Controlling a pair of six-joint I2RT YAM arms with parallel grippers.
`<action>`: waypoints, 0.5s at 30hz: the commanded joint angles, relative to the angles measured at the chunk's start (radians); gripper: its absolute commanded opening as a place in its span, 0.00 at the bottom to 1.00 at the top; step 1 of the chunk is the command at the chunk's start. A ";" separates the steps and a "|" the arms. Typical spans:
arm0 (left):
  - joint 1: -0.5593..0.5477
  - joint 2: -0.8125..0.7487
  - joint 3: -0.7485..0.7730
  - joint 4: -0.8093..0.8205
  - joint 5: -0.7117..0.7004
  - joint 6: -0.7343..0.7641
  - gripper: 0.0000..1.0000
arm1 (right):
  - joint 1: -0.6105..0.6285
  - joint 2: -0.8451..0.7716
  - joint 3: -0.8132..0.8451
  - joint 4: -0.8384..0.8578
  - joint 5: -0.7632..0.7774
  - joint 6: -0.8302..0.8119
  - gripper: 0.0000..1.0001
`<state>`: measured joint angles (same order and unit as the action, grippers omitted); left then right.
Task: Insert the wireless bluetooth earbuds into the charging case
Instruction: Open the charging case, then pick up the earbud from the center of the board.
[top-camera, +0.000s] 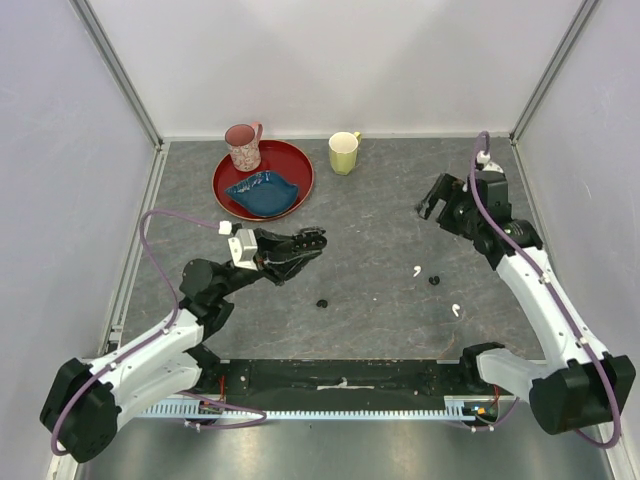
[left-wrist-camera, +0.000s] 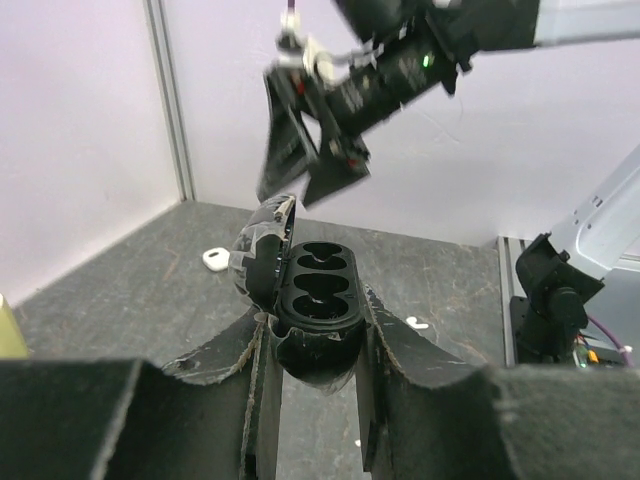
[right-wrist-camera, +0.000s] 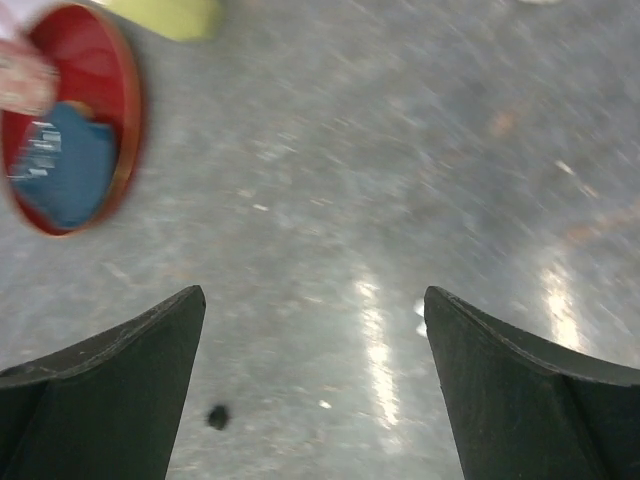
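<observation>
My left gripper (left-wrist-camera: 312, 335) is shut on the charging case (left-wrist-camera: 315, 290), which here is black. It is held up off the table with its lid (left-wrist-camera: 262, 250) swung open to the left, and its wells are empty. In the top view this gripper (top-camera: 312, 241) is left of centre. Two white earbuds (top-camera: 417, 270) (top-camera: 456, 310) lie on the grey table to its right, and one earbud (left-wrist-camera: 415, 323) shows in the left wrist view. My right gripper (top-camera: 432, 206) hangs open and empty above the table's back right, also visible from its own camera (right-wrist-camera: 315, 300) and from the left wrist (left-wrist-camera: 300, 175).
A red plate (top-camera: 300, 160) with a blue dish (top-camera: 262, 190) and a pink mug (top-camera: 243, 146) stands at the back, with a yellow-green mug (top-camera: 344, 152) beside it. A small white rounded object (top-camera: 225, 227) lies on the table. Two small black bits (top-camera: 322, 302) (top-camera: 434, 280) lie on the table.
</observation>
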<state>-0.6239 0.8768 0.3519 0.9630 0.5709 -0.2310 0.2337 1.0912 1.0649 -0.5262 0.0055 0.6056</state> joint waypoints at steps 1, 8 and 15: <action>-0.002 -0.036 0.087 -0.092 -0.031 0.120 0.02 | -0.076 -0.008 -0.118 -0.113 0.022 -0.043 0.98; -0.002 0.024 0.064 0.023 -0.010 0.090 0.02 | -0.163 -0.016 -0.296 -0.062 -0.076 0.013 0.88; -0.002 0.019 0.018 0.094 -0.003 0.047 0.02 | -0.273 -0.065 -0.480 0.063 -0.219 0.063 0.62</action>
<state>-0.6239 0.9077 0.3836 0.9680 0.5568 -0.1749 0.0032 1.0775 0.6411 -0.5598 -0.1257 0.6292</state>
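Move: The black earbud for the right hand lies on the table about 7 cm back from it, 7 cm to its right and some 23 cm below. A white earbud sits roughly 3 cm to the left of that black one and 3 cm farther out, a second white earbud some 5 cm to the right of it and 7 cm nearer the base, and the white case 4 cm right of it, 22 cm farther out. From the left hand the black earbud is about 30 cm right, 4 cm ahead, 29 cm down. The right hand, empty and still well clear of the table, drops about 17 cm towards the black earbud while drawing back some 8 cm and drifting 5 cm to the right, its fingers tipping about 25 degrees further down and, in the second half of the drop, narrowing from fully open to about two thirds. The left hand keeps its pinch on the opened black charging case, bobbing up about 2 cm and settling most of the way back. ##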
